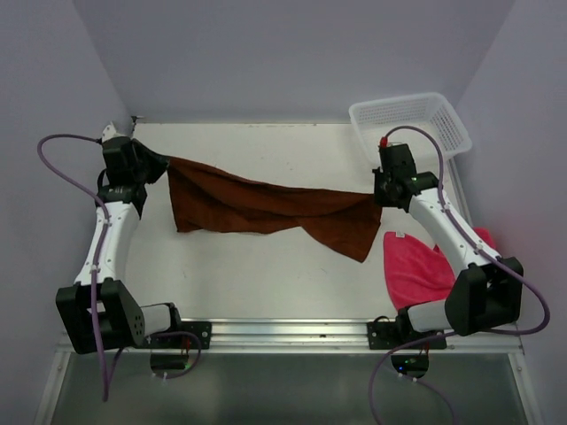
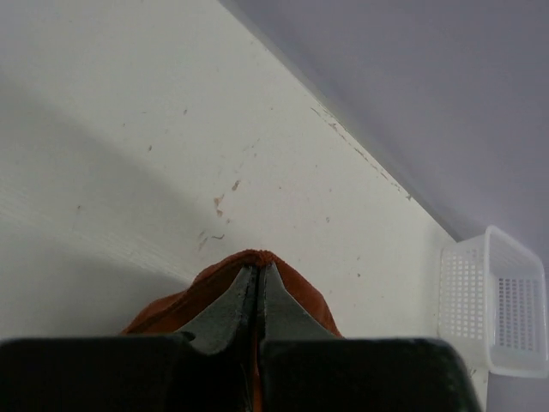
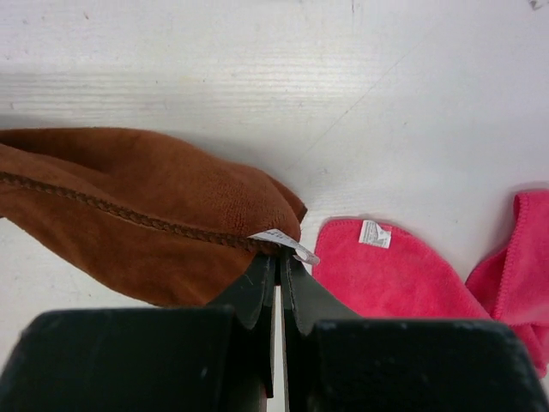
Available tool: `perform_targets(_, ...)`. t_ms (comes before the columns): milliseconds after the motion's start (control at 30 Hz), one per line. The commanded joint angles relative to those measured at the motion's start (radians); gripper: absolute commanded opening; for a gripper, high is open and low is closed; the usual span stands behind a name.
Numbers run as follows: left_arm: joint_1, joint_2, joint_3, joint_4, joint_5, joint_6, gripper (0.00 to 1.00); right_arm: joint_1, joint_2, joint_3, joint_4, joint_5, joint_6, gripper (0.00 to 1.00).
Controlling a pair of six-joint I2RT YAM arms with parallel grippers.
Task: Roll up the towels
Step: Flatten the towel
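Observation:
The rust-brown towel hangs stretched between both arms above the white table, sagging in the middle. My left gripper is shut on its left end; the wrist view shows brown cloth bulging around the pinched fingertips. My right gripper is shut on the right corner, beside the white label, with the brown towel spreading left. The pink towel lies crumpled on the table under the right arm, and the right wrist view shows it just right of the fingers.
A white mesh basket stands at the back right corner; the left wrist view catches the basket too. Lilac walls close in the table at the back and sides. A metal rail runs along the near edge.

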Motion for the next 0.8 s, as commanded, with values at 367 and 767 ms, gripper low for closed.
perform_targets(367,0.187,0.048,0.078,-0.013,0.229,-0.056,0.0,0.025,-0.057,0.17,0.024,0.149,-0.143,0.0)
perform_targets(767,0.313,0.033,0.036,0.07,0.494,-0.207,0.0,0.068,-0.138,0.222,-0.016,0.14,-0.172,0.0)
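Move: Both grippers already hold a top corner of the brown towel. Its middle hangs about 25 cm to the left gripper's right, some 6 cm back and 17 cm lower. From the right gripper it is roughly 24 cm to the left, level fore and aft, about 9 cm lower. The pink towel lies some 15 cm right and 14 cm back of the right gripper, the white basket about 11 cm right and 23 cm ahead. Raise the right gripper about 10 cm with its corner of the brown towel, easing slightly forward and then partly back, and tip the fingers up some 15 degrees. Meanwhile draw the left gripper nearly 5 cm left, away from the right one, rolling its left side down, to stretch the towel between them. Keep both grips shut. ##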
